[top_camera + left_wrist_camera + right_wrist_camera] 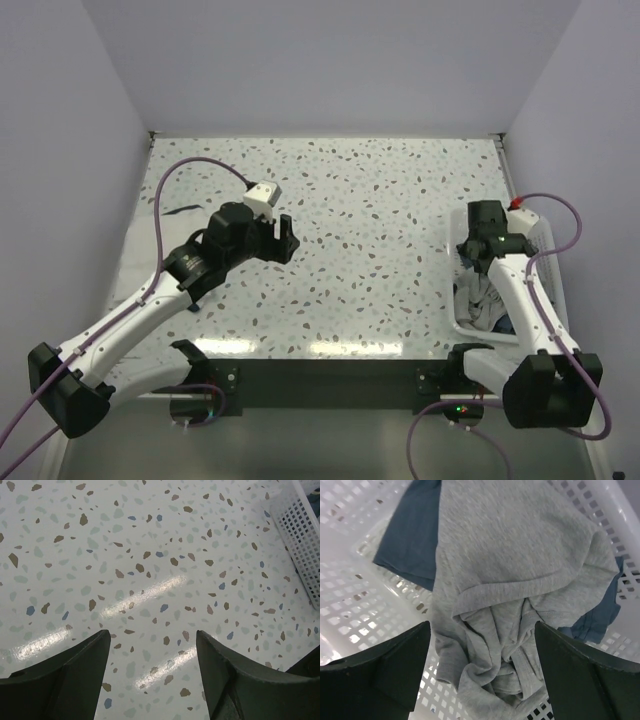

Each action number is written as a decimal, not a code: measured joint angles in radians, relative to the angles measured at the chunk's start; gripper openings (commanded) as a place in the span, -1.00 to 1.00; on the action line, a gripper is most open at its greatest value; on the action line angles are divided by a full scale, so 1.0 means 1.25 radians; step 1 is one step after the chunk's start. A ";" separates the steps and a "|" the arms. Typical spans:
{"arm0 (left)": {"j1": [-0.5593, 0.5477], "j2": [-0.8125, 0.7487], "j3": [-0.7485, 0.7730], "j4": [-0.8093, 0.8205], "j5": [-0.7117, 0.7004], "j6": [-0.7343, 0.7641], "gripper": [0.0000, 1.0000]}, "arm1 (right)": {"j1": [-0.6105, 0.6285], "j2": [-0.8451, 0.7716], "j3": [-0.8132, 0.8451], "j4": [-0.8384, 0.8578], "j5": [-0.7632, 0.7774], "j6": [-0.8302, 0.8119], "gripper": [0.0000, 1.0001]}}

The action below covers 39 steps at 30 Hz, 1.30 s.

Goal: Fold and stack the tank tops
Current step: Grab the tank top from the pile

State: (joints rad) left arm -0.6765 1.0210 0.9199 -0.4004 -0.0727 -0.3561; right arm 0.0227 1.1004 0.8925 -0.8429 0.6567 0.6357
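A light heather grey tank top (pixel 520 555) lies crumpled in the white lattice basket (pixel 350 605), on top of a dark blue garment (pixel 412 535). My right gripper (pixel 482 626) is open and hangs just above the grey folds, touching nothing. In the top view it (pixel 478 258) is over the basket (pixel 541 232) at the table's right edge, with the grey cloth (pixel 478 300) below it. My left gripper (pixel 283 240) is open and empty over bare table at mid-left; its fingers (pixel 85 670) frame only the speckled tabletop. The white tank top lies flat at the left of the table, partly behind the left arm.
The speckled table (pixel 370 210) is walled at the back and both sides. A corner of the basket (pixel 300 530) shows at the upper right of the left wrist view. Purple cables loop off both arms.
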 measured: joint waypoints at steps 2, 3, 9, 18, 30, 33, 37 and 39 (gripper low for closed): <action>0.000 0.000 0.000 0.000 0.006 0.000 0.49 | -0.023 0.010 -0.024 0.012 -0.011 0.002 0.72; 0.000 0.000 -0.001 0.000 0.009 0.000 0.49 | -0.034 0.017 -0.034 0.021 -0.018 0.004 0.69; 0.000 0.000 -0.002 0.000 0.020 0.000 0.49 | -0.072 0.074 -0.073 0.089 -0.026 0.020 0.49; 0.000 -0.001 -0.020 0.000 0.025 0.000 0.49 | -0.081 0.115 -0.088 0.152 -0.034 0.037 -0.92; 0.000 -0.013 -0.023 0.000 0.025 0.000 0.49 | -0.082 0.044 0.038 0.101 -0.076 -0.006 -1.00; 0.000 -0.015 -0.023 0.000 0.023 0.000 0.49 | -0.080 0.014 0.170 0.093 -0.139 -0.031 -1.00; 0.000 -0.015 -0.023 -0.004 0.010 0.000 0.49 | -0.032 0.028 0.375 0.074 -0.208 -0.052 -1.00; 0.000 -0.015 -0.021 -0.007 0.001 0.000 0.49 | 0.042 0.051 0.484 0.063 -0.214 -0.062 -1.00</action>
State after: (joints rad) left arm -0.6765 1.0019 0.8932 -0.4095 -0.0711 -0.3561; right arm 0.0757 1.1641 1.4975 -0.7647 0.3893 0.5587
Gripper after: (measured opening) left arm 0.743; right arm 0.039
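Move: Below the right gripper, about 7 cm down and some 2 cm to its right, lies the crumpled grey tank top, uppermost in the white basket. Partly covered by it, the blue tank tops have their middle about 4 cm right of the gripper, 4 cm back and 9 cm down. The basket's left wall stands some 8 cm to the left and about level with the gripper front to back. From the left gripper the grey top lies roughly 40 cm right, 4 cm back and 14 cm below. Lower the open right gripper about 6 cm into the basket, easing slightly right, and shut the fingers so they pinch a fold of the grey tank top. Pause briefly with the grip closed, then pull up fast, some 27 cm, swinging forward and left as you rise and tilting the fingertips up by about 35 degrees, keeping the pinch. ##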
